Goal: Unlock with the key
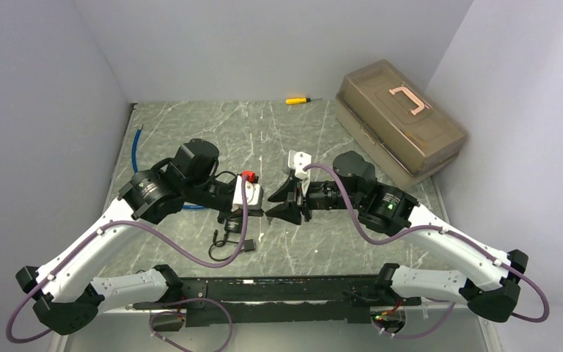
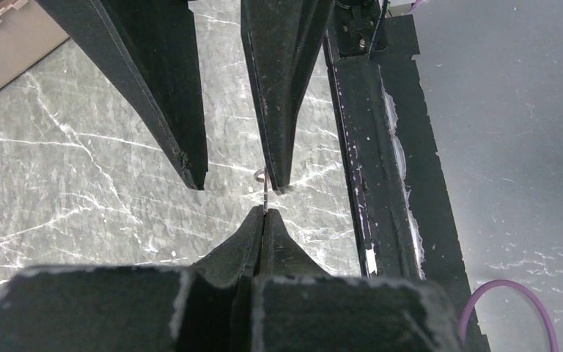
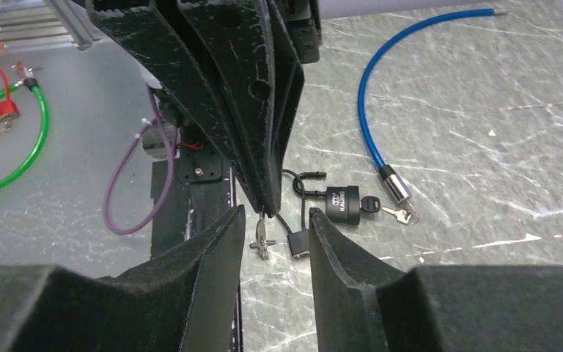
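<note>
A small silver key (image 3: 261,236) hangs head-down from my left gripper (image 3: 265,204), which is shut on its blade. In the left wrist view the key (image 2: 264,192) shows as a thin metal strip sticking out of the closed left gripper (image 2: 264,213). My right gripper (image 3: 277,211) is open, with one finger on each side of the key and neither touching it. The two grippers meet nose to nose above mid-table, the left gripper (image 1: 256,196) facing the right gripper (image 1: 273,202). A black padlock (image 3: 343,205) with a thin black cable lies on the table just beyond.
A blue cable lock (image 3: 370,110) with a small bunch of keys (image 3: 402,214) lies beside the padlock. A green cable with a red padlock (image 3: 1,110) lies off the near edge. A brown toolbox (image 1: 399,121) stands at the back right, and a yellow screwdriver (image 1: 297,100) lies at the back wall.
</note>
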Robot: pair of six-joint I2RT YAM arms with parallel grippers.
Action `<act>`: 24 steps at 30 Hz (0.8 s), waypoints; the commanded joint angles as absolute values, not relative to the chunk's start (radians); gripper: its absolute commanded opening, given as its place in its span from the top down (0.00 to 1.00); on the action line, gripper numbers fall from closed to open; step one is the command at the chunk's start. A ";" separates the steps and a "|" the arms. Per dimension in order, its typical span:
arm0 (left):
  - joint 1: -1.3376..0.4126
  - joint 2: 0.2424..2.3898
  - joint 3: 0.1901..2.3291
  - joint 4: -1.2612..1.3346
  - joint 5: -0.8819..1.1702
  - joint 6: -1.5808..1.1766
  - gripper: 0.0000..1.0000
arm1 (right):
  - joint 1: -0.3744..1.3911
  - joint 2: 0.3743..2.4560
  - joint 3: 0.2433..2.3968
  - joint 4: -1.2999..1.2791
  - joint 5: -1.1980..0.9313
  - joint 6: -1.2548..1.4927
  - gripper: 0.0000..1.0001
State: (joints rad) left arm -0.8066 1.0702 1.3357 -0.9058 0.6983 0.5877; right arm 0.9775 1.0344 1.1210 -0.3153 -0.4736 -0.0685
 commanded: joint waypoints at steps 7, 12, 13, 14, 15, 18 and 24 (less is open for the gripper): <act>-0.811 1.051 1.354 -0.892 0.708 0.593 1.00 | 0.974 1.060 1.182 -0.357 -0.607 -0.100 0.63; -0.811 1.051 1.351 -0.888 0.708 0.584 1.00 | 0.974 1.082 1.182 -0.375 -0.628 -0.107 0.72; -0.811 1.051 1.353 -0.886 0.708 0.582 1.00 | 0.974 1.086 1.185 -0.379 -0.627 -0.107 0.78; -0.810 1.052 1.354 -0.885 0.708 0.580 1.00 | 0.974 1.089 1.189 -0.382 -0.626 -0.107 0.85; -0.811 1.052 1.355 -0.884 0.710 0.577 1.00 | 0.974 1.093 1.193 -0.386 -0.625 -0.108 0.90; -0.811 1.052 1.360 -0.887 0.710 0.580 1.00 | 0.974 1.099 1.200 -0.394 -0.602 -0.109 1.00; -0.811 1.047 1.353 -0.887 0.707 0.578 1.00 | 0.973 1.091 1.195 -0.408 -0.558 -0.111 1.00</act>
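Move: The small key held in the left fingertips lies about 1 cm back, 1 cm left and 2 cm below the right hand's open fingers. From the left hand it sits at the tips, about 1 cm to the right and 1 cm down. Counted from the right hand and some 30 cm below it, the black padlock lies about 8 cm ahead and 9 cm left, the cable lock's body about 3 cm ahead and 5 cm left. Back first by about 1.5 cm, then down some 2 cm with its fingertips dipping about 5 degrees, the right hand comes onto the key jutting from the left fingertips. Its part-open fingers shut during the descent and pinch the key's free end right at the left tips. The left hand stays in place and keeps its grip. ##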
